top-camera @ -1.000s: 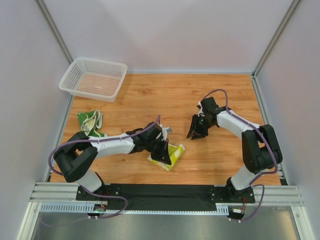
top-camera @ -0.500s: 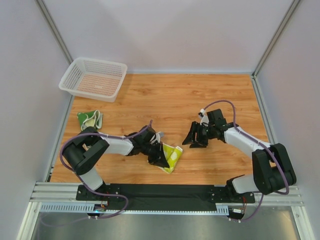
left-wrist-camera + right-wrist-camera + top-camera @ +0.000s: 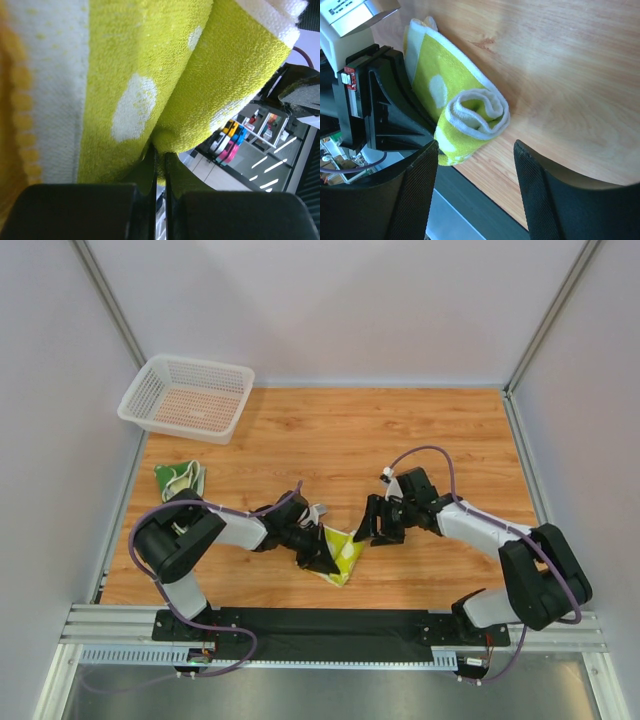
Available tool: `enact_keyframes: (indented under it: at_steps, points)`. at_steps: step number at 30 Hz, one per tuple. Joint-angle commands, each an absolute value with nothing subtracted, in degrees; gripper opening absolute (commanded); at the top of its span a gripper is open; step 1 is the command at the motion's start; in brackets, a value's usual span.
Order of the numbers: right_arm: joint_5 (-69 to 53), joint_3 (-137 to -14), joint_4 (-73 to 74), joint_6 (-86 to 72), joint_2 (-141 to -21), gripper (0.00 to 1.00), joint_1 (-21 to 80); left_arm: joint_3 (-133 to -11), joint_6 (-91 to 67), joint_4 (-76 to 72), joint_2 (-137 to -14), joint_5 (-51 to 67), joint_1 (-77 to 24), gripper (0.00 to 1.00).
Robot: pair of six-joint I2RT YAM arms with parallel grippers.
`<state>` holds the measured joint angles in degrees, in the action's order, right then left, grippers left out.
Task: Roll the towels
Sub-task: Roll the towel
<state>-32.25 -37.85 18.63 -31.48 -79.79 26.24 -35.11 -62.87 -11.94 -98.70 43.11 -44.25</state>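
A bright yellow-green towel with white dots lies partly rolled near the table's front edge; its rolled end shows a white-edged spiral. My left gripper is shut on a fold of this towel, whose terry fills the left wrist view, with the jaws pinching its lower edge. My right gripper hovers just right of the roll, open with nothing between its fingers, the roll just beyond the fingertips. A second towel, cream with green pattern, lies bunched at the far left.
A white mesh basket stands at the back left corner. Light walls close in the wooden table on three sides. A black rail runs along the front edge, close to the roll.
My right gripper has swung left and nearer to the yellow-green towel while opening wider. The left arm has drawn in slightly, still gripping the towel.
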Motion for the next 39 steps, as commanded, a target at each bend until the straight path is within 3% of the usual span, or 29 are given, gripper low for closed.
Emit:
enact_keyframes:
  at_steps: [1, 12, 16, 22, 32, 37, 38, 39]
  points:
    - [-30.85, -37.7, 14.33, -31.99, -81.47, 0.64, 27.5, -34.02, -63.19, -12.57, -99.67, 42.36, -43.42, 0.0]
    - [-28.92, -39.02, 12.39, -32.43, -86.3, 0.61, 31.02, -33.4, -63.89, -13.53, -100.11, 42.71, -42.71, 0.0]
    - [-29.27, -38.76, 11.43, -32.78, -86.92, 0.46, 31.55, -32.78, -64.25, -14.41, -100.72, 42.89, -42.63, 0.0]
    - [-29.88, -38.67, 9.84, -33.14, -88.59, 0.35, 31.91, -32.61, -63.2, -14.59, -100.72, 42.36, -42.63, 0.0]
    - [-26.99, -41.3, 14.67, -33.49, -87.62, 0.27, 32.17, -41.92, -47.82, 16.58, -91.68, 25.68, -43.68, 0.29]
    - [-26.54, -42.45, 15.99, -33.93, -88.77, 0.24, 32.17, -44.56, -44.56, 22.23, -90.44, 21.63, -45.17, 0.4]
    - [-26.46, -42.63, 16.08, -34.19, -89.03, 0.24, 32.08, -44.73, -44.21, 22.76, -90.0, 21.19, -45.35, 0.48]
    - [-26.46, -42.8, 16.17, -34.19, -89.29, 0.23, 32.17, -45.26, -43.95, 23.2, -89.65, 20.66, -45.79, 0.49]
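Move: The upper curl of the yellow towel's roll lies about 2 cm to the right gripper's left, 1 cm back and 3 cm below it. The roll's lower end, still pinched by the left fingers, is some 7 cm back and 5 cm left of the right gripper. From the left gripper the curl is about 6 cm ahead and 3 cm right, and the towel's flat part is about 5 cm ahead and 3 cm left, slightly lower. Keep the left fingers shut on the roll's lower end while you bring the open right gripper down about 3 cm and 2 cm left onto the upper curl, then close on it. Once the right has closed in, open the left fingers about halfway and ease that gripper some 3 cm left and 2 cm forward, tipping its fingers more steeply down. ##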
